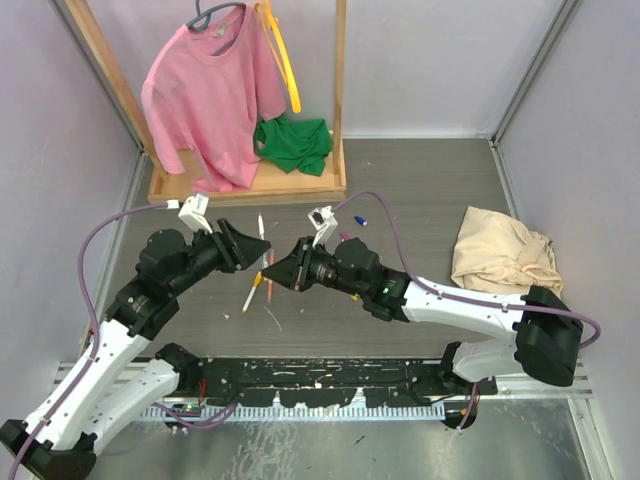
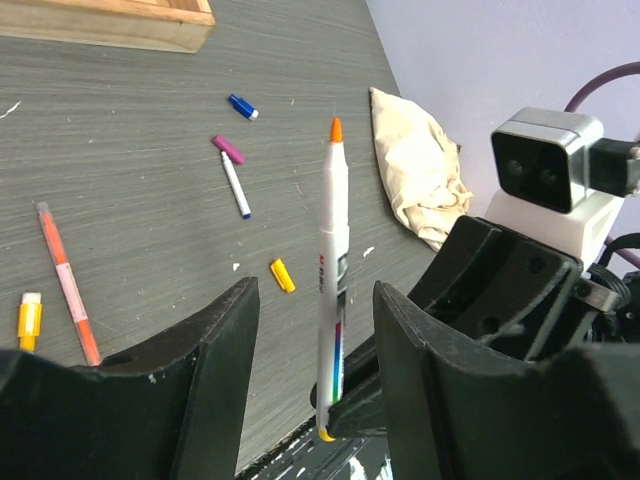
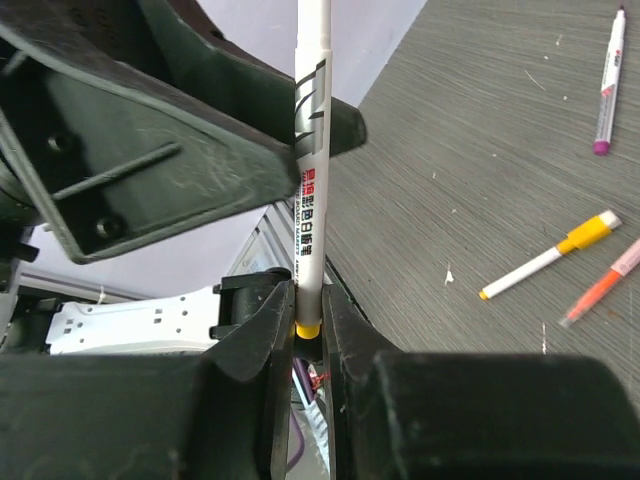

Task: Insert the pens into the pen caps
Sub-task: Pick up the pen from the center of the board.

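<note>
My right gripper [image 3: 308,305] is shut on the yellow end of a white pen [image 3: 311,170]. The pen stands upright with its bare orange tip [image 2: 337,129] on top. My left gripper [image 2: 315,365] is open, its jaws on either side of that pen's barrel [image 2: 332,280] with a gap on each side. In the top view the two grippers meet at mid table, left [image 1: 258,255] and right [image 1: 281,272]. On the table lie a yellow cap [image 2: 282,275], a blue cap [image 2: 242,106], and a magenta cap [image 2: 228,149] by a blue-tipped pen [image 2: 237,188].
An orange pen [image 2: 68,287] and a pen with a yellow cap [image 2: 29,319] lie on the left. A beige cloth [image 1: 505,250] is bunched at the right. At the back stands a wooden rack [image 1: 250,182] with a pink shirt [image 1: 210,95] and a green cloth [image 1: 293,143].
</note>
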Available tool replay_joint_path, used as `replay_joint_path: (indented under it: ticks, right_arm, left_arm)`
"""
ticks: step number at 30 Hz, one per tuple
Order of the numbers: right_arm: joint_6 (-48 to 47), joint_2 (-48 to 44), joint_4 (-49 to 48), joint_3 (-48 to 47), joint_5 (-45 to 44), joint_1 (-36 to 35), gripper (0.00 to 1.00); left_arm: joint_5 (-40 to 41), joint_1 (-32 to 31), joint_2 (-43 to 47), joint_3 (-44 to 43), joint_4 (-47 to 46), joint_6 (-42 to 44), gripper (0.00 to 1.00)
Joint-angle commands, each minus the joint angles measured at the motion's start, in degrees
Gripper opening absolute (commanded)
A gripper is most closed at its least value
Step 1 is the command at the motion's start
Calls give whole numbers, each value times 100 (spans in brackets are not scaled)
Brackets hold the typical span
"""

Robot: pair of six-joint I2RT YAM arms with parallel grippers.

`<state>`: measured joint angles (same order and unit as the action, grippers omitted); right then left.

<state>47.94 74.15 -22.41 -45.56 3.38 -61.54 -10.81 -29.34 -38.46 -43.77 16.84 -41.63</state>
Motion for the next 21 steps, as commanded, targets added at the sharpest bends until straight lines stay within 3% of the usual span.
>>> replay_joint_path:
  ticks: [1, 4, 12, 18, 21]
  right_arm:
    - [-189, -67, -509, -409, -13, -51, 0]
    - [-396, -63, -321, -558, -152, -53, 0]
    - [-758, 34, 42, -939, -261, -51, 0]
    - [-805, 137, 203, -1007, -193, -51, 0]
    - [-838, 136, 376, -1026, -168, -51, 6]
  left_arm:
    - [-208, 25, 41, -2, -480, -95, 49]
    - [-297, 25, 32, 46, -507, -124, 48]
    - [-530, 25, 31, 83, -656, -144, 32]
    - [-487, 25, 54, 36, -640, -154, 7]
    - [-485, 25, 34, -3, -589, -91, 0]
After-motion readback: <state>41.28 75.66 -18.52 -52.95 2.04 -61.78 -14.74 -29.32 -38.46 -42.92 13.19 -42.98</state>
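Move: The white pen stands tip up, leaning forward, its lower end in the right fingers; its middle lies roughly 1 cm back, 2 cm right and 1 cm below the open left hand. From the right hand, the left gripper is about 3 cm ahead, 2 cm left and 5 cm up. On the board, some 14 cm below the right hand, the yellow-capped pen lies about 6 cm ahead and 5 cm left, the red pen about 10 cm ahead and 2 cm left. Right hand lifts the pen about 3 cm while the left eases 1 cm rightward and pinches its lower half. ##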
